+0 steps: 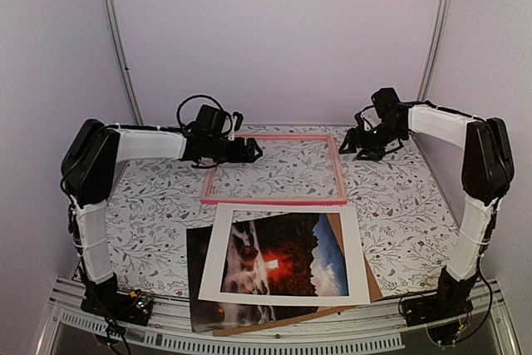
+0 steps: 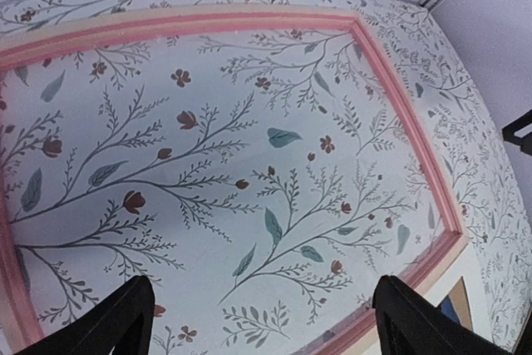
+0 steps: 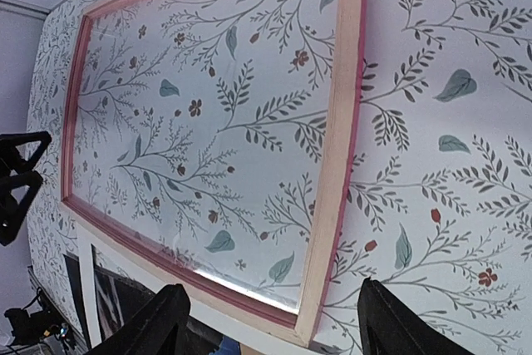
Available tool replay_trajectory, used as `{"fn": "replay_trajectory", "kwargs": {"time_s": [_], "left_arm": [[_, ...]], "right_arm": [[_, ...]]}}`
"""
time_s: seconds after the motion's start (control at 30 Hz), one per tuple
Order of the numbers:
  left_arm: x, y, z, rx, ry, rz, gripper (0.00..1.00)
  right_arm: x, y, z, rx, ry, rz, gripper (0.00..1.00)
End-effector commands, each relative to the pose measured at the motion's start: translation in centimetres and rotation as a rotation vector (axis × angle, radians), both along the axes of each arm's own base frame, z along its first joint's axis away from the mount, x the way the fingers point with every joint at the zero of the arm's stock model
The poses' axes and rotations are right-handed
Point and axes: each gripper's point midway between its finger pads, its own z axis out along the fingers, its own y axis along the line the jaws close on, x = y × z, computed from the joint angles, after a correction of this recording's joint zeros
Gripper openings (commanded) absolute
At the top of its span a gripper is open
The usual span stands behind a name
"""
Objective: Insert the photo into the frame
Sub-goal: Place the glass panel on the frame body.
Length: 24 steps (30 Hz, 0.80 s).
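The pink frame [image 1: 274,201] lies flat on the flowered tablecloth at the middle back, with only cloth showing inside it. The photo [image 1: 278,259] lies in front of it near the table's front edge, under a white mat [image 1: 218,257]; its red glow and blue sky show through the opening. My left gripper [image 1: 253,151] hovers over the frame's upper left corner, open and empty. In the left wrist view the left gripper [image 2: 262,326] has only cloth between its fingers, inside the frame [image 2: 407,114]. My right gripper [image 3: 274,326] stands open above the frame [image 3: 337,147], at its near right corner.
A brown backing board [image 1: 374,290] pokes out under the mat at the front right. White walls close in the table on three sides. In the top view the right gripper [image 1: 353,149] hangs just outside the frame's upper right corner.
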Motion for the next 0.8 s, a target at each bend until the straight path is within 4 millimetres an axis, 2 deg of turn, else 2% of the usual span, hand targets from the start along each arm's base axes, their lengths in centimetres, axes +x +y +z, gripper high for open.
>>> {"fn": "replay_trajectory", "kwargs": {"time_s": [0.0,0.1,0.17,0.43,0.6,0.77], "left_arm": [[-1.0,-0.3,6.2,-0.054,-0.114,-0.027,0.94],[-3.0,0.6,6.9,-0.053,-0.107,-0.032,0.94],[-4.8,1.6,6.1,-0.038,-0.075,-0.036,0.94],[-12.7,4.8,2.2,-0.004,0.078,-0.067,0.94],[-15.8,6.5,0.6,-0.013,0.119,-0.057,0.93],[-16.9,7.5,-0.6,0.005,0.135,-0.039,0.93]], "right_arm": [[-2.6,-1.2,0.4,-0.017,-0.031,-0.016,0.73],[-5.5,-1.6,-0.6,-0.009,-0.006,-0.023,0.73],[-7.7,-2.1,-1.7,-0.007,0.026,-0.029,0.73],[-13.5,-3.0,-4.2,0.019,0.095,-0.058,0.72],[-15.4,-2.9,-5.1,0.054,0.099,-0.066,0.72],[-16.2,-3.0,-6.6,0.064,0.119,-0.070,0.71]]}}
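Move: The mat's far-left corner lies about 9 cm back and 9 cm left of the left gripper, 8 cm below; its far-right corner lies roughly 9 cm back and 3 cm right of the right gripper, 11 cm below. The frame, with the glass panel in it, is centred 3 cm ahead and 5 cm right of the left gripper, and 4 cm ahead and 16 cm left of the right one. Draw both open, empty grippers back off the frame towards the mat, spreading them apart. Bring the left one about 16 cm back and 8 cm left, arching up some 7 cm first and then down again, to over the mat's left border. Bring the right one about 17 cm back, sinking 7 cm and drifting a little right, its fingers tipping down some 10 degrees. Touch nothing. ##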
